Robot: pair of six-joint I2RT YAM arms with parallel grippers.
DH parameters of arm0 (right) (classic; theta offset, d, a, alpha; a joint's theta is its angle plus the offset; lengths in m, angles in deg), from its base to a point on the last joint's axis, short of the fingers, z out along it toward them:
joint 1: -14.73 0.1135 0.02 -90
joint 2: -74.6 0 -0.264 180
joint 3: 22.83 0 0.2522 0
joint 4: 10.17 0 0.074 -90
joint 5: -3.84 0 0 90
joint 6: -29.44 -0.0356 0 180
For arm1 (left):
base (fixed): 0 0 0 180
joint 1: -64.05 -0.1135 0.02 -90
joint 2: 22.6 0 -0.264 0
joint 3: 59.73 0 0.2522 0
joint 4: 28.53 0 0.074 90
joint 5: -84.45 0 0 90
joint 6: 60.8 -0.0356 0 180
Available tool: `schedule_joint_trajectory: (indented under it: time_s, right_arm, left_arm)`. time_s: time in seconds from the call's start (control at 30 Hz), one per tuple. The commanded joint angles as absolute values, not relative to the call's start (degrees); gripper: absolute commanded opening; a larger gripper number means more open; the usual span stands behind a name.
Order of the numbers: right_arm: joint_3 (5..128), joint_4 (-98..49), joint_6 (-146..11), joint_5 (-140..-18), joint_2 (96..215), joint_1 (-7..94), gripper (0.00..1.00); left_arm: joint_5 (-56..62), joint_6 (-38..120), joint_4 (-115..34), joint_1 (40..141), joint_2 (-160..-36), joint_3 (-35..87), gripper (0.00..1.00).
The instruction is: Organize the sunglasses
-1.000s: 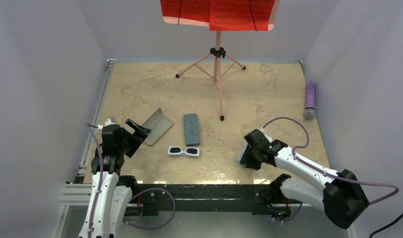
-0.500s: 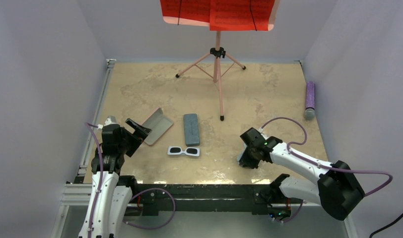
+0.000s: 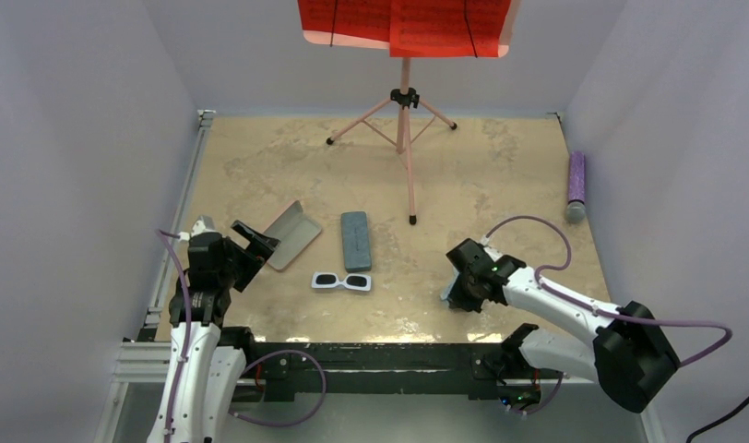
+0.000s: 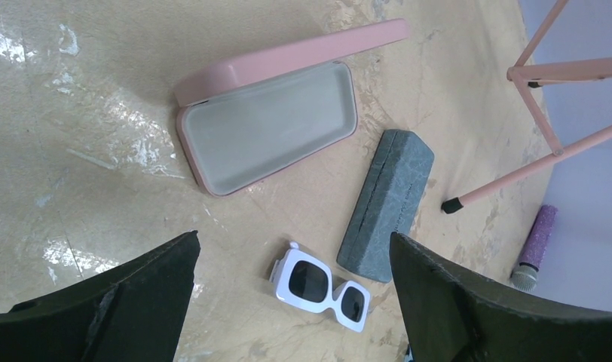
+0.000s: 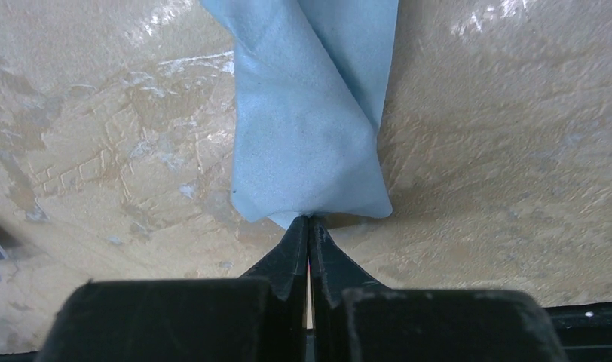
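White-framed sunglasses with dark lenses lie flat on the table near its front, also seen in the left wrist view. My left gripper hangs open to their left, above the table, with nothing between its fingers. My right gripper is down at the table on the right. Its jaws are shut on the near edge of a light blue cloth, which bunches up from the pinch.
An open pink case lies left of a closed grey-blue case, both just behind the sunglasses. A pink tripod stand occupies the back middle. A purple microphone lies by the right wall.
My right gripper has closed onto the cloth's edge and its arm shifted slightly left. The left arm and the sunglasses stayed put.
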State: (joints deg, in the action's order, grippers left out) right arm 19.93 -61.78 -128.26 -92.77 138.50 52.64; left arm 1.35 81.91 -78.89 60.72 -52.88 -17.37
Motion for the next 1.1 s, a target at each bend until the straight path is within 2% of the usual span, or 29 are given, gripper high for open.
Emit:
schedule_joint_trajectory:
  time_s: [0.0,0.3,0.6,0.73,0.9,1.07]
  right_arm:
    - [20.7,-61.3,-122.6,-97.1,134.2,54.1,0.0]
    - [27.0,-59.8,-109.7,-91.4,123.9,55.1,0.0]
    - [38.2,-55.7,-98.6,-88.9,125.8,59.2,0.0]
    - [42.6,-53.4,-94.9,-84.1,127.0,60.4,0.0]
    - [38.8,-52.3,-98.0,-82.4,125.9,60.4,0.0]
    - [28.5,-60.5,-107.9,-86.0,125.5,57.2,0.0]
  left_arm:
    - [4.3,79.8,-77.4,60.8,-53.2,-16.0,1.0]
    - [16.7,79.0,-70.1,60.8,-54.7,-17.3,1.0]
    - [26.3,78.9,-64.3,60.9,-55.5,-17.3,1.0]
    - [28.9,79.5,-62.9,61.0,-56.5,-17.5,1.0]
    - [29.3,80.1,-62.4,61.5,-57.1,-17.7,1.0]
    - [26.5,81.0,-62.6,66.3,-59.5,-16.7,1.0]
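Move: The light-blue cloth is already pinched in the right fingers; its middle lies roughly 4 cm ahead and 1 cm left of that hand, at its height. The open pink case stands about 40 cm left and 16 cm ahead; the white sunglasses some 28 cm left and 6 cm ahead, the blue case 25 cm left and 15 cm ahead. From the left hand the cloth is about 45 cm right, 5 cm back and 12 cm below. The cloth, still gripped by one edge in the shut right fingers, is lifted nearly 20 cm and carried some 9 cm left and a little forward towards the white sunglasses and pink case, sinking about 3 cm at the end; the right wrist swings counter-clockwise and tips its fingers up from straight down. The left hand, open and empty, goes about 7 cm right and 5 cm up, turning clockwise towards the cloth. ##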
